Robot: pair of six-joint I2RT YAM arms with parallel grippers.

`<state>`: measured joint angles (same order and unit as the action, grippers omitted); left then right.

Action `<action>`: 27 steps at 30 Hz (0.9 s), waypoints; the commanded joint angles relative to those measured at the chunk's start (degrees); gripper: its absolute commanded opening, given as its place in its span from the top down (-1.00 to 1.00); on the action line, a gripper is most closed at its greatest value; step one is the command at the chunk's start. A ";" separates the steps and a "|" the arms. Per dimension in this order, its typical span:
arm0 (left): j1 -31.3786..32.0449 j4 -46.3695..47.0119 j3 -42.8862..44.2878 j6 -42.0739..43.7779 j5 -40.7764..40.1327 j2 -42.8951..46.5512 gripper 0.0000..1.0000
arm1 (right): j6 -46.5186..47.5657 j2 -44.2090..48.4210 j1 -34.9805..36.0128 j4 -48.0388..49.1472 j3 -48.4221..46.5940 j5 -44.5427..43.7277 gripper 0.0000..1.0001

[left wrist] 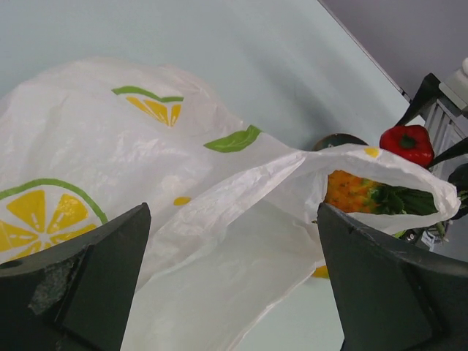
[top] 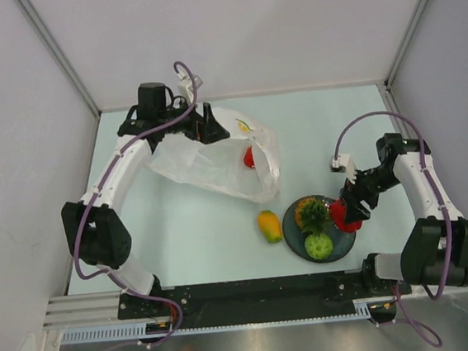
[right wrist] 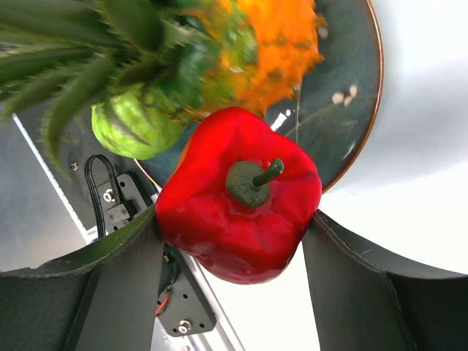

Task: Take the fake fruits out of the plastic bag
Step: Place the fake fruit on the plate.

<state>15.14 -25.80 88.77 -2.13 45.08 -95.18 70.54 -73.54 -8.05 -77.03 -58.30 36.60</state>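
The plastic bag (top: pixel 208 165) (left wrist: pixel 110 161) lies crumpled at the back of the table, and a small red fruit (top: pixel 249 157) shows through it. My left gripper (top: pixel 205 133) (left wrist: pixel 234 278) stands open at the bag's far end, thin film lying loose below its fingers. My right gripper (top: pixel 350 214) (right wrist: pixel 234 248) is shut on the red pepper (top: pixel 344 215) (right wrist: pixel 238 194), just over the right rim of the dark plate (top: pixel 290 220) (right wrist: pixel 351 88). On the plate lie the pineapple (top: pixel 310 212) (right wrist: pixel 270 44) and the green fruit (top: pixel 318 244) (right wrist: pixel 131 124). The mango (top: pixel 269 226) rests on the table left of the plate.
Grey walls close the table in on the left, back and right. The metal rail (top: pixel 254 294) carrying the arm bases runs along the near edge, close in front of the plate.
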 commanded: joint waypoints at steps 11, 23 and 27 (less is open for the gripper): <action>2.26 1.89 -17.84 0.10 -4.83 12.29 -0.99 | -3.65 -7.32 3.48 3.46 4.16 2.69 0.44; 4.90 2.07 -15.12 0.11 0.86 14.14 -0.99 | -3.84 -8.99 -0.03 6.46 3.81 2.07 -0.99; 8.41 -2.84 -13.46 6.42 3.44 16.32 -1.00 | -3.05 -8.64 -3.28 4.09 0.22 5.58 -0.99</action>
<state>19.79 -25.17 71.33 -2.31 43.48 -81.87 66.11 -82.74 -8.64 -71.00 -53.80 38.11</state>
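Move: The right hand holds the red pepper at the plate's right side, the plate's middle about 8 cm to its left, 4 cm nearer the base and 10 cm below. The pineapple stands about 10 cm left, level ahead, the green fruit 9 cm left and 8 cm back, the mango on the table 21 cm left and 3 cm back. From the empty left hand, the red fruit in the bag lies about 10 cm right, 3 cm back and 21 cm below. Down about 4 cm goes the right hand with the red pepper, swaying slightly back and left and then returning, its fingertips swinging some 10 degrees towards the base; low over the plate the fingers open wide and let go. Meanwhile the open left hand draws back about 8 cm over the bag, dipping about 7.5 cm and then rising some 4 cm again. ##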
